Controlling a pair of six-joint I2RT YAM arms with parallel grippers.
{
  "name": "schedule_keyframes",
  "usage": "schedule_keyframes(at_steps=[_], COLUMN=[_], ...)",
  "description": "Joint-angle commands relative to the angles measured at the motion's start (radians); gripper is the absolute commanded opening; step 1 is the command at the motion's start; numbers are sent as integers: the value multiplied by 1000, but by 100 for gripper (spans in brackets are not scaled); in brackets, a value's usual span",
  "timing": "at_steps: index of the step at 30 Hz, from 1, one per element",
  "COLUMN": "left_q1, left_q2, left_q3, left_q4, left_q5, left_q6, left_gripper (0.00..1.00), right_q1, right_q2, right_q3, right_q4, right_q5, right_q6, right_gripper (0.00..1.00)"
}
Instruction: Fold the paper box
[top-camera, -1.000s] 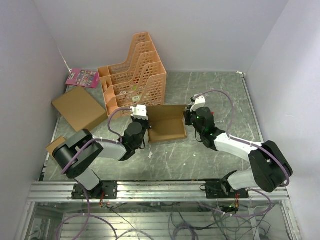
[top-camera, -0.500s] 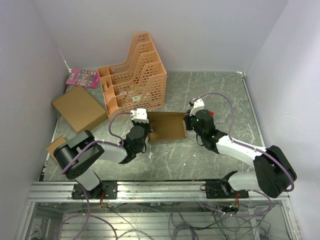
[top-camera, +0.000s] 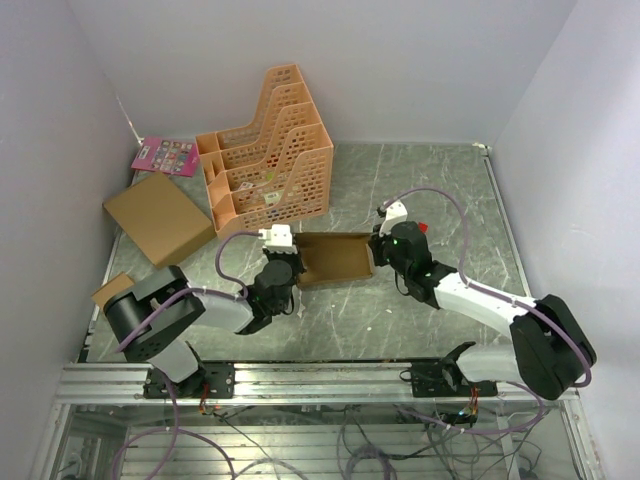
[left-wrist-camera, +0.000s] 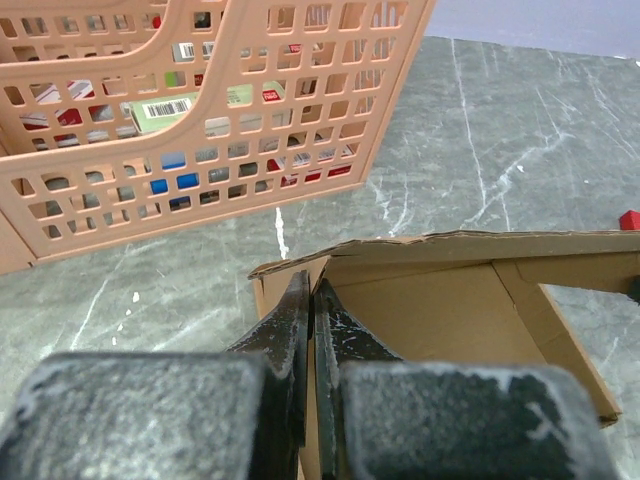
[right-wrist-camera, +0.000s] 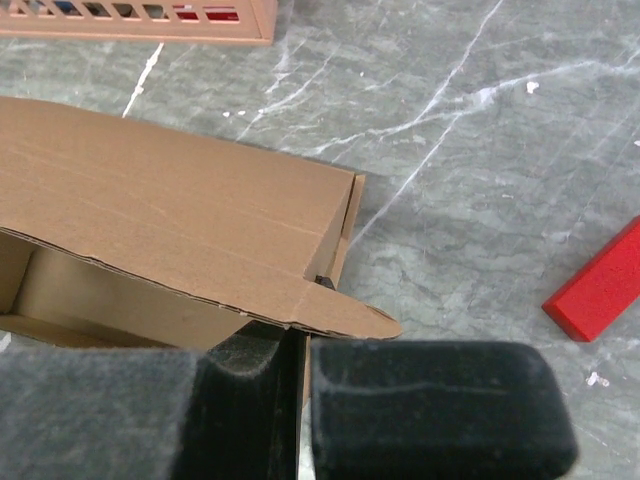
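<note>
The paper box (top-camera: 335, 262) is brown cardboard and stands in the middle of the table, its walls raised and its top flap leaning over the inside. My left gripper (top-camera: 293, 264) is shut on the left end of the box's top flap; in the left wrist view the fingers (left-wrist-camera: 298, 320) pinch that flap's left corner. My right gripper (top-camera: 375, 255) is shut on the right end of the top flap. In the right wrist view the top flap (right-wrist-camera: 180, 215) lies over the right gripper (right-wrist-camera: 300, 340), with a rounded tab sticking out above it.
An orange perforated file rack (top-camera: 265, 150) stands just behind the box. A larger flat cardboard box (top-camera: 158, 215) and a smaller one (top-camera: 110, 290) lie at the left. A pink card (top-camera: 165, 155) is at the back left. A red block (top-camera: 424, 227) lies right of the box.
The box's tall rear panel has tipped forward over the box, so it looks shorter from above. Both grippers kept their grips and shifted slightly nearer.
</note>
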Motion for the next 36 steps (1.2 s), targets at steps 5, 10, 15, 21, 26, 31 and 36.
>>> schedule_keyframes(at_steps=[5,10,15,21,26,31,36], left_q1=[-47,-59,-76,-90,-99,-103,-105], left_q2=[-22,-22,-7,-10,-9,-2,-4], left_q3=[-30,-41,-68,-74,-86,-104,-90], left_q4=[-43,-62,-47,-58,-78,-64,-86], left_q5=[55,70,70,65,54,46,40], left_q6=[-95,-125,-163,-180,-189,-196,-195], left_gripper=[7,7,7,7,7,7,7], right_q1=[29,28,29,27,20,3,-12], right_q2=[-29,-21,-18,-17,-32,-67,-99], right_q3=[-34,-29,-39,-45,-48,-43,-19], right_q4=[-105,-113,-109,-108,-119,-135,-177], right_q5=[-109,-142,-163,-184,-237,-291,-346], right_q6=[-14,-11,-4,0,-5,-12,-36], right_gripper=[0,0,0,0,8,21,28])
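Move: Both hands already hold the free edge of the paper box's raised lid, one at each end. From the left hand the open box tray's middle lies some 9 cm to the right, 3 cm back and 9 cm below, with the orange rack about 15 cm ahead and 8 cm left. From the right hand the tray is roughly 9 cm left, 4 cm back and 7 cm below. The red block sits about 11 cm right of that hand and 4 cm ahead, near 8 cm lower. Still pinching the lid's left corner, the left hand draws it back and down about equally, some 4 cm each way, over the tray, the fingers tipping slightly downward. The right hand brings its corner back and down alongside, then opens partly and lets go while backing off further, about 4.5 cm back in all, turning some 10 degrees counter-clockwise and tipping down. ##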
